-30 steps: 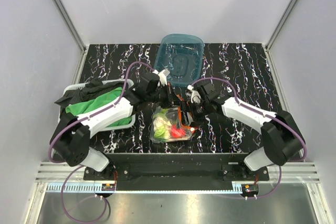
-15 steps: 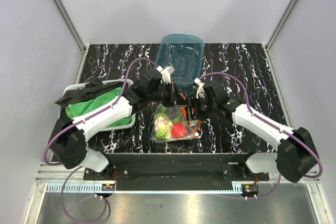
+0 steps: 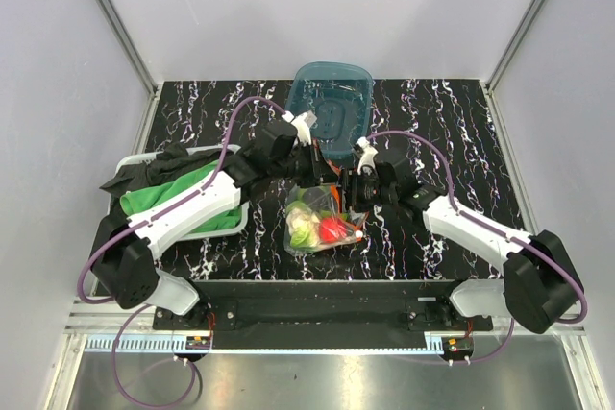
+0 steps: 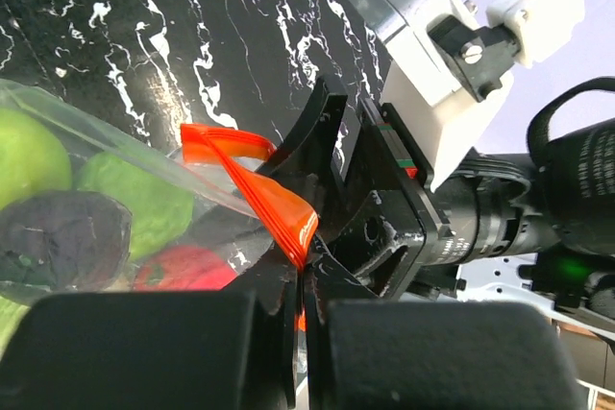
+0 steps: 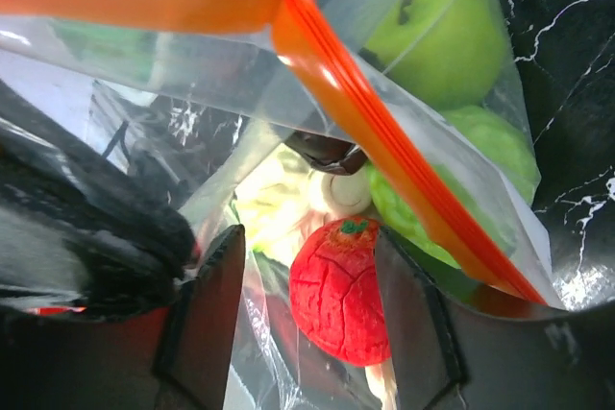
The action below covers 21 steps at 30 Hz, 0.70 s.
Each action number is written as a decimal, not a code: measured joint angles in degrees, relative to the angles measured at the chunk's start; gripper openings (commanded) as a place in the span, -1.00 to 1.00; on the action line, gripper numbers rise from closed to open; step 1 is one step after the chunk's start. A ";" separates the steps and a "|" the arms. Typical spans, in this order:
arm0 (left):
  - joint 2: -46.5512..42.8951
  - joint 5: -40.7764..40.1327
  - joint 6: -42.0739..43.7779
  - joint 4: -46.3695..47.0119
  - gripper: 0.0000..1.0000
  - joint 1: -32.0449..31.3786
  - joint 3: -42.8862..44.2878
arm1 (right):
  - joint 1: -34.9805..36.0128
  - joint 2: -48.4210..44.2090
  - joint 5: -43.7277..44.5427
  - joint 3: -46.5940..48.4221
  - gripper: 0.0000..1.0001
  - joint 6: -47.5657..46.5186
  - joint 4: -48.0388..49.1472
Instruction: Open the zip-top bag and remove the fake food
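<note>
The zip-top bag point(image 3: 320, 225) lies at the table's near middle, its orange zip strip point(image 4: 269, 201) lifted. My left gripper point(image 4: 306, 285) is shut on that strip at one end of the mouth. The bag's mouth gapes in the right wrist view, with the strip point(image 5: 370, 108) running across. My right gripper point(image 5: 309, 261) reaches into the mouth, open, its fingers on either side of the red berry-like piece point(image 5: 341, 285); a fold of plastic and a gap remain by the left finger. A green apple point(image 5: 437, 31), a green ridged piece point(image 5: 500, 156) and cauliflower point(image 5: 274, 204) lie deeper inside.
A teal translucent tub point(image 3: 332, 112) stands just behind both grippers. At the left, a white tray point(image 3: 132, 162) holds a green cloth point(image 3: 178, 189) and dark fabric. Grey walls close off the black marbled table point(image 3: 452, 132) on three sides.
My right gripper has risen at the bag's mouth and its fingers have narrowed around the red piece. The left gripper has kept its hold on the strip and drawn it slightly up and back.
</note>
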 measured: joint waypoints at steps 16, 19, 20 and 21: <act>2.03 -4.37 3.43 -3.98 -1.00 -0.11 2.56 | -0.39 5.35 -0.81 3.37 0.61 -4.61 -5.44; 2.03 -2.23 3.61 -4.02 -1.00 -0.55 2.36 | -0.39 3.89 -2.27 3.39 0.72 -7.58 -10.21; 2.03 -1.55 3.61 -4.02 -1.00 -0.70 2.23 | -0.42 3.32 -2.82 3.39 0.73 -8.31 -11.45; 2.03 -0.68 3.58 -4.02 -1.00 -0.85 2.10 | -0.42 2.91 -3.28 3.37 0.73 -8.83 -12.26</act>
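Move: The red tomato inside the bag lies about 5 cm back, 3 cm to the left and 8 cm below the right hand. The green pepper sits about 5 cm farther out than the tomato and 1 cm left of it; the pale lettuce is about 7 cm left of the tomato and 1 cm nearer. From the left hand, which already pinches the orange zip rim, the tomato is about 5 cm back, straight below sideways, some 13 cm down. Towards the red tomato, through the bag mouth, the right hand sinks about 2.5 cm, first easing 1 cm forward and left, then drawing some 3 cm back and a little right; it turns about 10 degrees, fingertips dipping, and its fingers spread wider. The left hand keeps its pinch on the orange rim, dipping a centimetre while it sways forward and back. ##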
